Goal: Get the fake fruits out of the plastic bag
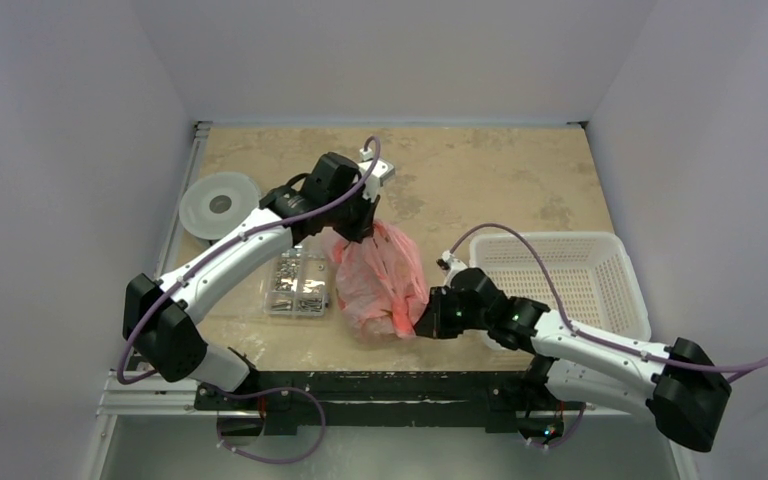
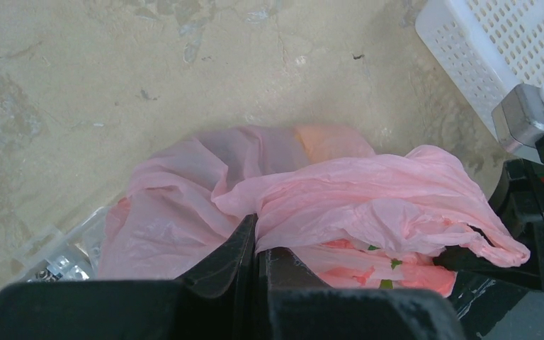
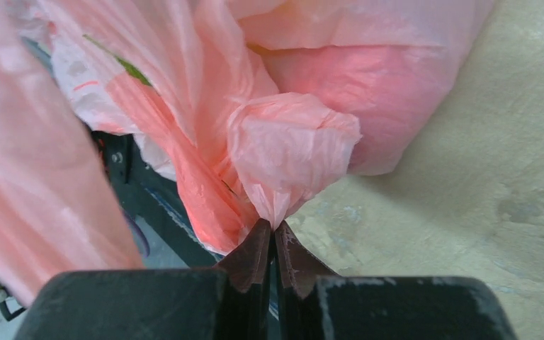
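Note:
The pink plastic bag [image 1: 380,280] lies crumpled in the middle of the table. My left gripper [image 1: 360,228] is shut on the bag's far upper edge; in the left wrist view its jaws pinch a fold of pink film [image 2: 326,205]. My right gripper [image 1: 422,322] is shut on the bag's near right edge, and the right wrist view shows a twisted tuft of the bag [image 3: 290,149] clamped between its fingertips. The fake fruits are hidden inside the bag; small green flecks [image 2: 395,263] and orange and pink shapes show through the film.
A white perforated basket [image 1: 560,275] stands right of the bag, behind my right arm. A clear box of small metal parts [image 1: 298,283] lies just left of the bag. A round grey-white lid or roll [image 1: 220,205] sits at the far left. The table's near edge runs just below the bag.

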`<action>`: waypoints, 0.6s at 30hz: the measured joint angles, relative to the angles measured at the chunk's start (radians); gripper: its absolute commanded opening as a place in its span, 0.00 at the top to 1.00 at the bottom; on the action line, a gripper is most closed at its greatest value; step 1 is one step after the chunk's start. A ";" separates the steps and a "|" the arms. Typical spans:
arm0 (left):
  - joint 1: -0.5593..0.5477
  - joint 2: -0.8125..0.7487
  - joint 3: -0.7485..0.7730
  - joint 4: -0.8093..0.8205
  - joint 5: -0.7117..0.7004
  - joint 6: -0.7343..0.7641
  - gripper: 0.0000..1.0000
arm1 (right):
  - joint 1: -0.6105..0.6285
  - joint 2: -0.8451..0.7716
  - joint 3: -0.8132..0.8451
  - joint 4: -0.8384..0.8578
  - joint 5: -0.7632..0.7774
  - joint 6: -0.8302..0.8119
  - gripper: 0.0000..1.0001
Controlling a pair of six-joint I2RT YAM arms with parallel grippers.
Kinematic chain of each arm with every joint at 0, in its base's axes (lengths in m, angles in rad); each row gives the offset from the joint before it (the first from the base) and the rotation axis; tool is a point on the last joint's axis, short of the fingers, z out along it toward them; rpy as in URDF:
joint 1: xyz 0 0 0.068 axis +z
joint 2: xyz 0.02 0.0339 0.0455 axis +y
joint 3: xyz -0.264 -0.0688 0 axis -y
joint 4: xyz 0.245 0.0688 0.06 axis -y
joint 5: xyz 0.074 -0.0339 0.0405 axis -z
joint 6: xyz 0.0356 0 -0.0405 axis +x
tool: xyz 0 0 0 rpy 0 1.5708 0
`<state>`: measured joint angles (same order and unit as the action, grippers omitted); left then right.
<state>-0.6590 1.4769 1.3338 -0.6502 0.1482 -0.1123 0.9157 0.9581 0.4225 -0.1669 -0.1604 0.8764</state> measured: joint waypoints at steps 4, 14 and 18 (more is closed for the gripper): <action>0.007 -0.002 0.000 0.017 -0.003 0.001 1.00 | 0.007 -0.006 0.070 -0.062 -0.008 -0.045 0.97; 0.013 -0.015 0.000 0.050 -0.011 0.003 1.00 | 0.064 -0.136 0.098 0.079 -0.130 -0.102 0.93; 0.008 -0.016 0.000 0.032 0.006 0.002 1.00 | 0.184 -0.046 0.077 0.178 -0.092 -0.072 0.93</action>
<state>-0.6506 1.4609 1.3338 -0.6178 0.1547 -0.1101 1.1000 0.9123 0.4992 0.0113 -0.2523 0.8043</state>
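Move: The pink bag of fake fruits has its middle about 9 cm left of the right hand, 7 cm ahead and a few centimetres lower; a gathered piece of its film is already in those fingers. From the same hand, the parts box lies some 24 cm left and 9 cm ahead, the white basket about 28 cm right and 8 cm ahead. From the left hand, the bag's middle is roughly 7 cm back, 2 cm right and 14 cm below. The pink film gathered at the bag's near right side stays pinched in the right fingers, which lift it about 9 cm, then pull it left and back towards the bases, about 5 cm each way, dipping slightly at the end. The wrist turns some 25 degrees, levelling the fingers and swinging them counter-clockwise. The left hand keeps its pinch on the bag's upper film, rising barely a centimetre. ##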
